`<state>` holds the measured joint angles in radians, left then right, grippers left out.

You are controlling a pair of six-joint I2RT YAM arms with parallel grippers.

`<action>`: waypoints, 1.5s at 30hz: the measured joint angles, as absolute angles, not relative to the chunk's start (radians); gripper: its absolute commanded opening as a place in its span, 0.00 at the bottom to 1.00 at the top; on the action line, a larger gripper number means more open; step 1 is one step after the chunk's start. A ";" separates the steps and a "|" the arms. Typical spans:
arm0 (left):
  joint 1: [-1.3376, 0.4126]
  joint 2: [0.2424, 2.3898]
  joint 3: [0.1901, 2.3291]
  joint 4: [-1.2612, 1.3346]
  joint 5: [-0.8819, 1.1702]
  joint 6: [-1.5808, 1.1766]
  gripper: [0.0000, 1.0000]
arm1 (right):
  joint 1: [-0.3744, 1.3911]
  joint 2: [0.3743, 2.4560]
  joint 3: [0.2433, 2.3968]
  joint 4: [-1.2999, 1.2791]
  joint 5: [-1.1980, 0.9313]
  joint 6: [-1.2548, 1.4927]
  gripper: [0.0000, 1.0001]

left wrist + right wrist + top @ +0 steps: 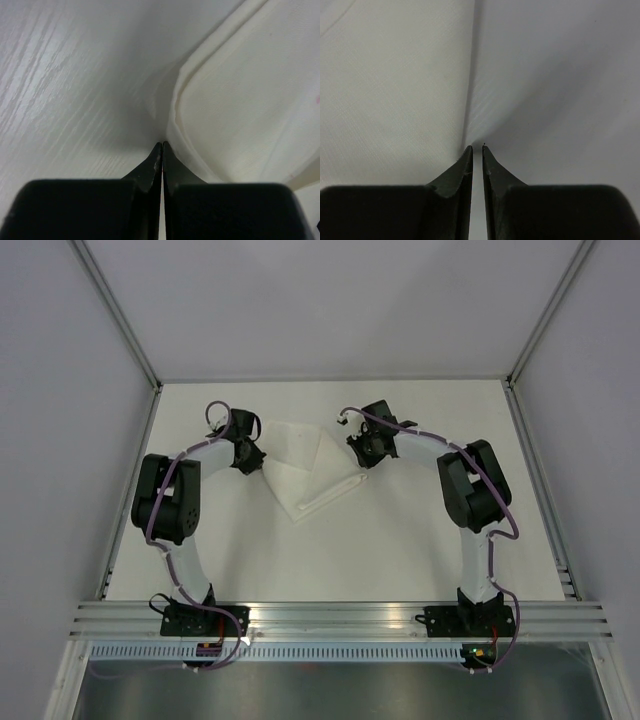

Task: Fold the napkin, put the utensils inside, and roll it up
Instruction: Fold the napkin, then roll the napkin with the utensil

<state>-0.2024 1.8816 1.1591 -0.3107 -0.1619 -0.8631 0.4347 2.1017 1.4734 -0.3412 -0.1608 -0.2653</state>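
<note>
The white napkin [300, 468] lies partly folded on the table between my two grippers, with a thicker doubled strip along its lower right edge. My left gripper [252, 458] is at its left edge. In the left wrist view the jaws [162, 144] are pressed together right where the napkin's [240, 100] rounded hem puckers toward the tips. My right gripper [360, 452] is at the napkin's right corner. In the right wrist view its tips [477, 147] stand a sliver apart over the cloth's [395, 90] edge, which runs straight into the gap. The utensils are out of view.
The off-white tabletop [400, 550] is walled by grey panels on the left, right and back. An aluminium rail [340, 620] along the near edge carries both arm bases. Purple cables loop along each arm.
</note>
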 measured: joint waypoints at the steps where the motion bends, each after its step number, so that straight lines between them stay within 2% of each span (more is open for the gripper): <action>1: -0.202 1.896 1.177 -0.312 -0.154 -0.855 0.02 | 0.435 2.094 1.464 -0.345 -0.164 -0.265 0.18; 21: -0.266 2.208 1.672 -0.508 -0.041 -0.656 0.03 | 0.464 1.929 1.283 -0.460 -0.243 -0.287 0.18; 26: -0.289 2.268 1.779 -0.562 -0.030 -0.617 0.08 | 0.494 1.914 1.267 -0.479 -0.258 -0.288 0.18; 30: -0.294 2.273 1.789 -0.574 -0.024 -0.601 0.19 | 0.496 1.911 1.251 -0.480 -0.245 -0.288 0.19; 34: -0.282 2.267 1.789 -0.579 -0.009 -0.577 0.36 | 0.480 1.886 1.240 -0.478 -0.219 -0.289 0.24; 37: -0.249 2.251 1.784 -0.596 0.019 -0.553 0.43 | 0.459 1.827 1.226 -0.475 -0.201 -0.296 0.29; 39: -0.217 2.217 1.765 -0.597 0.036 -0.536 0.45 | 0.448 1.781 1.225 -0.464 -0.191 -0.307 0.40; 42: -0.179 2.111 1.702 -0.590 0.045 -0.514 0.49 | 0.440 1.730 1.225 -0.443 -0.181 -0.323 0.50; 45: -0.165 1.946 1.610 -0.544 0.050 -0.498 0.51 | 0.459 1.710 1.226 -0.434 -0.173 -0.358 0.53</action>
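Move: The folded napkin lies between the hands on the table, barely below the fingertips: its middle is about 10 cm to the right of the left hand and 10 cm to the left of the right hand, level with both. The napkin's near corner is roughly 11 cm back and 7 cm right of the left hand. The napkin's right corner is 2 cm back and 1 cm right of the right hand. Fingers on the napkin, left sweeps forward-right, right drags back, each about 10 cm, then both lift and open. ##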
